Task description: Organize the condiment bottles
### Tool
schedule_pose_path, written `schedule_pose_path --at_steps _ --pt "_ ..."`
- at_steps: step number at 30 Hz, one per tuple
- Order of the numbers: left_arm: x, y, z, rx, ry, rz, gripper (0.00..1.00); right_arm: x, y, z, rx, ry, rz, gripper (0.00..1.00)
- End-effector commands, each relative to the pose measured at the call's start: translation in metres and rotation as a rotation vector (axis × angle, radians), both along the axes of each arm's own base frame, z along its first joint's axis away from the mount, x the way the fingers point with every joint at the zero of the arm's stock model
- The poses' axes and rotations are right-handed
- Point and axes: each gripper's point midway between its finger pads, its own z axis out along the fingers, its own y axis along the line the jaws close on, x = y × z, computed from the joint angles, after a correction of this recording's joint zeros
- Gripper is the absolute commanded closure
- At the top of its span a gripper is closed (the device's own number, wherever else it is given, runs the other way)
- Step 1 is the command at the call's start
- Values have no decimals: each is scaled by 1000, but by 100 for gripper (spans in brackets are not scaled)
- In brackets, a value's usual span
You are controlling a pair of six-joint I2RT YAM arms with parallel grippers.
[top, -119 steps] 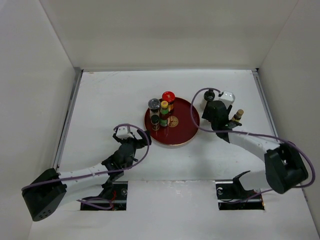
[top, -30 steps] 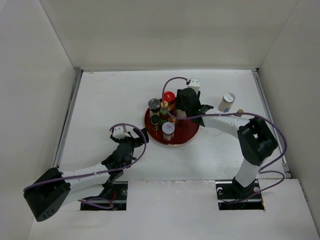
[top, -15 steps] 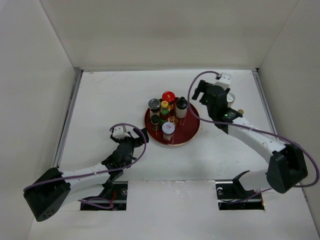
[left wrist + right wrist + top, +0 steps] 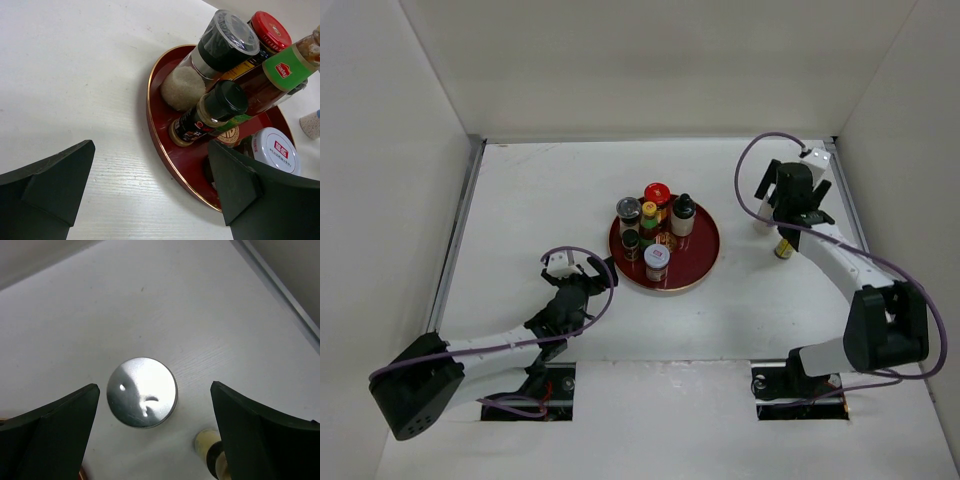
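Observation:
Several condiment bottles stand on the red round tray (image 4: 698, 255): a red-capped jar (image 4: 657, 193), a clear-topped grinder (image 4: 628, 208), a yellow-capped bottle with a green label (image 4: 648, 216), a small black-capped bottle (image 4: 630, 241), a taller black-capped bottle (image 4: 682, 213) and a white-capped jar (image 4: 656, 258). My right gripper (image 4: 788, 198) hangs open at the back right. It is above a silver-capped jar (image 4: 142, 399), whose cap lies between the spread fingers without touching them. A small cream-capped bottle (image 4: 207, 442) stands beside that jar. My left gripper (image 4: 595, 268) is open and empty, just left of the tray's rim (image 4: 155, 130).
White walls enclose the table on the left, back and right. A metal strip (image 4: 280, 290) runs along the right wall close to my right gripper. My left gripper's right finger (image 4: 235, 185) reaches over the tray's near rim next to the white-capped jar (image 4: 275, 150).
My right gripper opened and left the taller black-capped bottle standing on the tray. It then swung right to hang over the silver-capped jar. The left arm has stayed still.

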Motion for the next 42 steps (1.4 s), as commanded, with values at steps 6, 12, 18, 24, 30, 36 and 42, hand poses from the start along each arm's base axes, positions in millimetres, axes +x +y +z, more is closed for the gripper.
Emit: schedule_pose_path --at_steps 6,12,18,24,30,36,42 --pt "5 -5 18 -63 -43 -3 0 33 10 -6 -1 70 94 0" --pt "5 -6 16 -59 -39 -5 0 48 8 -2 -2 42 81 35" --pt "7 -5 15 -55 -33 0 0 48 9 56 19 -103 77 47" --pt "6 -5 14 -54 -32 -3 0 18 50 86 59 -198 167 47" --pt "6 -5 14 -56 -32 -3 0 -14 131 62 125 -162 344 46" --pt "5 -5 17 -66 -41 -5 0 -34 207 50 171 -139 506 46" --pt "5 -7 17 -66 -40 -12 0 -38 259 43 181 -168 605 46"
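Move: The can to be gripped stands about 3 cm ahead of the right hand and 1 cm to its left, its middle some 8 cm lower. The yellow-capped bottle is roughly 8 cm nearer the base than the can and 5 cm to its right. The tray's centre lies about 28 cm left of the right hand and 3 cm back; on the tray, the black-capped bottle is 24 cm left and 2 cm ahead. From the left hand, the can is around 48 cm right and 17 cm ahead. The right fingers, wide open at first, pinch the can near its top after easing about 3 cm forward and down to it. They keep their hold as the arm lifts it some 9 cm and swings it over 20 cm left and 8 cm back, turning about 30 degrees counter-clockwise, then sinks about 6 cm over the tray. ##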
